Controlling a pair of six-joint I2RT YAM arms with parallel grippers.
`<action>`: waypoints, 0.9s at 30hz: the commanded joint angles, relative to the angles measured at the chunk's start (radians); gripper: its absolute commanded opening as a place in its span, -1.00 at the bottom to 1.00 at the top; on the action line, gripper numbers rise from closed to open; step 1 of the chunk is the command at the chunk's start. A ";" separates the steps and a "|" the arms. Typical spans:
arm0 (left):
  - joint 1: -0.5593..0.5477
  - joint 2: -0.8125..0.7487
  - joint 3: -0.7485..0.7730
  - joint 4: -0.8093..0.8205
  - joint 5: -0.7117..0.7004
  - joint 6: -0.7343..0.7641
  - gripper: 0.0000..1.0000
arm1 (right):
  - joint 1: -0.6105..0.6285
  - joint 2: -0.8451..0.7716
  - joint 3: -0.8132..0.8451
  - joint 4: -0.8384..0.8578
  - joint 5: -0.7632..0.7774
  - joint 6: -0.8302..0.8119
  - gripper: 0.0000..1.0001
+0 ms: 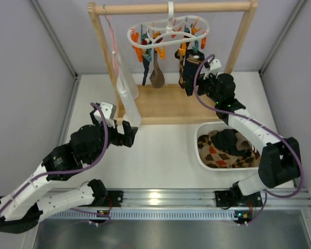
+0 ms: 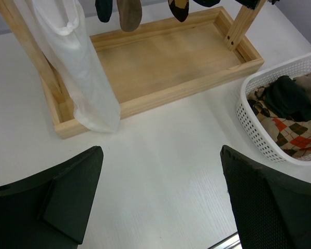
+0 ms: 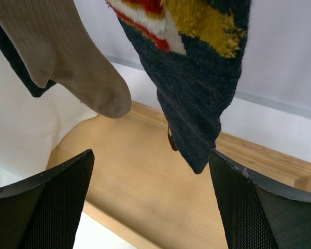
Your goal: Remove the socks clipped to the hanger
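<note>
The white hanger with orange and teal pegs hangs from the wooden rail. Clipped to it are a dark sock, a taupe sock and a dark patterned sock. My right gripper is raised to the patterned sock. In the right wrist view that navy sock, with yellow, red and white markings, dangles its tip between the wide-apart fingers of my right gripper, nearer the right one and not pinched. The taupe sock hangs to its left. My left gripper hovers open over the table, holding nothing.
A white basket at the right holds several removed socks. A long white cloth hangs from a thin pink hanger at the rack's left post. The rack's wooden base tray lies under the socks.
</note>
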 commanded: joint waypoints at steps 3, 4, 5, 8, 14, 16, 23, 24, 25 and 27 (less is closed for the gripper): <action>-0.003 0.020 -0.005 0.013 0.006 0.010 0.97 | -0.036 -0.012 -0.007 0.098 -0.003 -0.021 0.74; -0.003 0.025 -0.003 0.013 0.009 0.008 0.97 | -0.045 -0.003 -0.003 0.096 -0.027 -0.017 0.75; -0.003 0.025 -0.003 0.013 0.010 0.007 0.96 | -0.057 0.005 -0.001 0.098 -0.042 -0.003 0.74; -0.002 0.023 -0.006 0.012 0.010 0.005 0.97 | -0.083 0.000 -0.010 0.110 -0.063 -0.007 0.73; -0.003 0.034 0.001 0.012 0.015 0.004 0.97 | -0.093 0.077 0.048 0.125 -0.223 -0.013 0.66; -0.002 0.042 0.009 0.013 0.025 -0.005 0.97 | -0.094 0.103 0.068 0.148 -0.282 0.008 0.50; -0.002 0.077 0.081 0.010 -0.054 -0.091 0.96 | -0.065 0.145 0.001 0.329 -0.323 0.068 -0.53; -0.002 0.084 0.101 0.012 -0.065 -0.116 0.97 | -0.060 0.142 -0.012 0.349 -0.310 0.068 -0.69; -0.003 0.092 0.138 0.012 -0.077 -0.127 0.97 | -0.054 0.129 -0.024 0.369 -0.278 0.075 -0.92; -0.003 0.129 0.185 0.012 -0.074 -0.142 0.96 | -0.041 0.114 -0.068 0.424 -0.238 0.086 -1.00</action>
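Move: The right hand is open just below the middle of the hanging dark sock, which is about 3 cm ahead, level sideways and some 6 cm above the hand. The argyle sock is about 6 cm ahead, 4 cm left and 4 cm up; the grey-brown sock is 5 cm ahead, 14 cm left and 4 cm up. The basket is 18 cm back, 18 cm right and 25 cm down. From the left hand, the dark sock is roughly 26 cm ahead and 25 cm right, near its height. The right hand eases about 3 cm to its right with the fingers wide, lining up with the hanging toe end of the dark sock, then swings back some 5 cm to the left while sinking about 3 cm and edging 2 cm forward. During that return the wrist turns about 10 degrees counter-clockwise and the fingers shut completely, pinching the lower end of the dark sock in front of the argyle one. ##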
